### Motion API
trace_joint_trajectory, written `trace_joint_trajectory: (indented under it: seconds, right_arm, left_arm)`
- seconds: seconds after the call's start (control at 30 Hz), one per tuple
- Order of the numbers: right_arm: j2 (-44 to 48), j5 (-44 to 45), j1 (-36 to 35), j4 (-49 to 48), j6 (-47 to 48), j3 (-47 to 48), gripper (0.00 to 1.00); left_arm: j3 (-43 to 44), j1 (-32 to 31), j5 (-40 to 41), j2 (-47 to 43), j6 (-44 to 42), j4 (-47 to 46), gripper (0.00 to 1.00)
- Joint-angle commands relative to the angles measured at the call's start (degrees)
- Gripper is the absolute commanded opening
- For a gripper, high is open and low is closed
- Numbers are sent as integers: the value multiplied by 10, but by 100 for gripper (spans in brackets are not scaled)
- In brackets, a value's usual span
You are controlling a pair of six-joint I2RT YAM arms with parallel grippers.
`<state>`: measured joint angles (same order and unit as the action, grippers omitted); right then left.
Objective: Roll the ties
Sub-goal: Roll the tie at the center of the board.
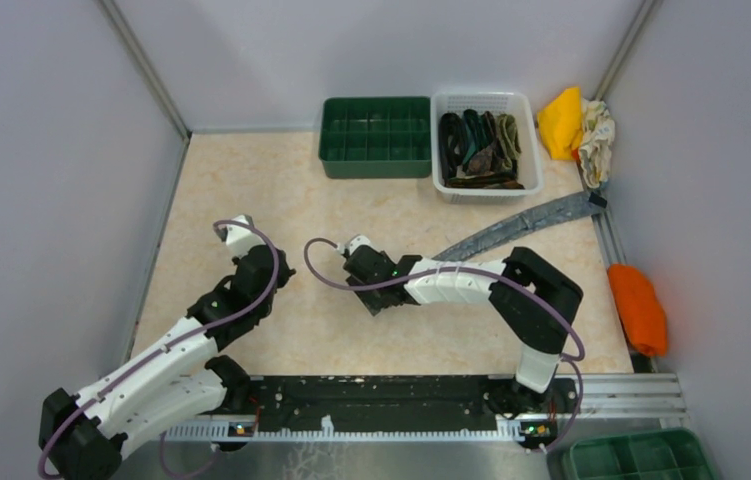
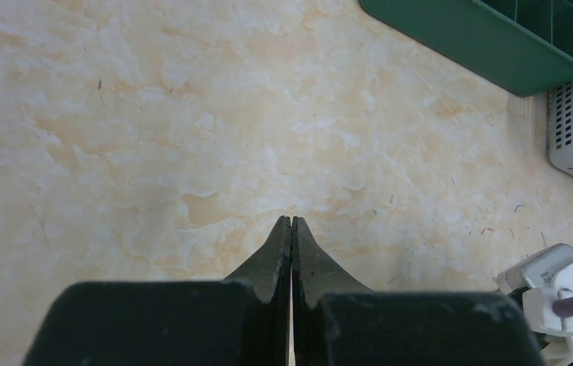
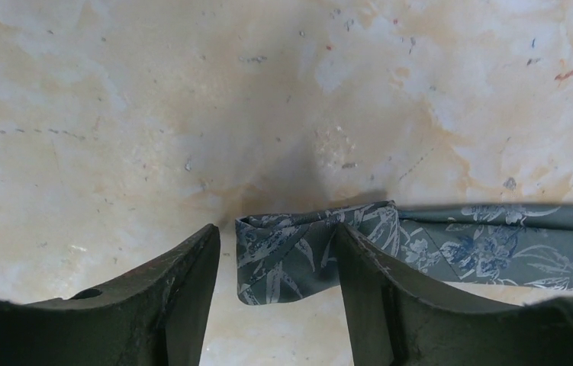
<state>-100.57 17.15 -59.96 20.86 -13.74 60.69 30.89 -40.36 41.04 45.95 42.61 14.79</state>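
A grey tie with a fine leaf pattern lies flat across the table, from the right wall toward the middle. Its near end is folded over once and lies between the fingers of my right gripper, which is open just above the table. One finger covers part of the fold. In the top view my right gripper hides this end. My left gripper is shut and empty over bare table, to the left of the right gripper. Several dark ties lie in the white basket.
A green divided tray stands at the back beside the white basket. A yellow cloth and a patterned cloth lie at the back right, an orange cloth by the right wall. Another green tray sits at the near right.
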Motion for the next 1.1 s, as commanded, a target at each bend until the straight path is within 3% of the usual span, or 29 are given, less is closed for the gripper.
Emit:
trace_joint_trajectory:
  seconds: [0.0, 0.3, 0.47, 0.67, 0.87, 1.07]
  right_arm:
    - [20, 9, -5, 12, -21, -15, 57]
    - [16, 42, -6, 13, -42, -48, 32]
    - [16, 16, -5, -18, -44, -34, 22]
    - [14, -137, 8, -77, -81, 14, 14]
    - [-3, -322, 40, -151, -162, 39, 11]
    - [-29, -491, 104, -266, -268, -4, 10]
  left_arm:
    - [-2, 2, -6, -6, -10, -13, 0]
    - [-3, 5, -18, 5, -15, -27, 0]
    - [6, 12, -12, 22, -17, -36, 0]
    - [38, 44, 28, 42, 10, 6, 0]
    - [53, 111, -24, 28, -32, -10, 0]
    - [48, 116, -62, 42, -48, -43, 0]
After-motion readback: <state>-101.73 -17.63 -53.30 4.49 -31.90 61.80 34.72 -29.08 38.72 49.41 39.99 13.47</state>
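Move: Just below the right hand's open fingers lies the folded end of the tie, its middle about 1 cm lower, 1 cm to the right and 1 cm back. The strip's far end is some 19 cm ahead and 46 cm to the right; the green tray stands about 30 cm ahead and 2 cm right, the white basket 30 cm ahead and 25 cm right. From the idle left hand the folded end lies roughly 13 cm right, 3 cm back and 14 cm below. Easing about 2 cm left and slightly down, the right hand closes its fingers and pinches the outer edge of the tie's folded end. It then pulls the end some 11 cm left and 5 cm up, drawing back slightly, the wrist tilting about 40 degrees so the fingers swing to point leftward. The left hand, shut and empty, shifts 4 cm left and 3 cm forward, clear of the tie. ##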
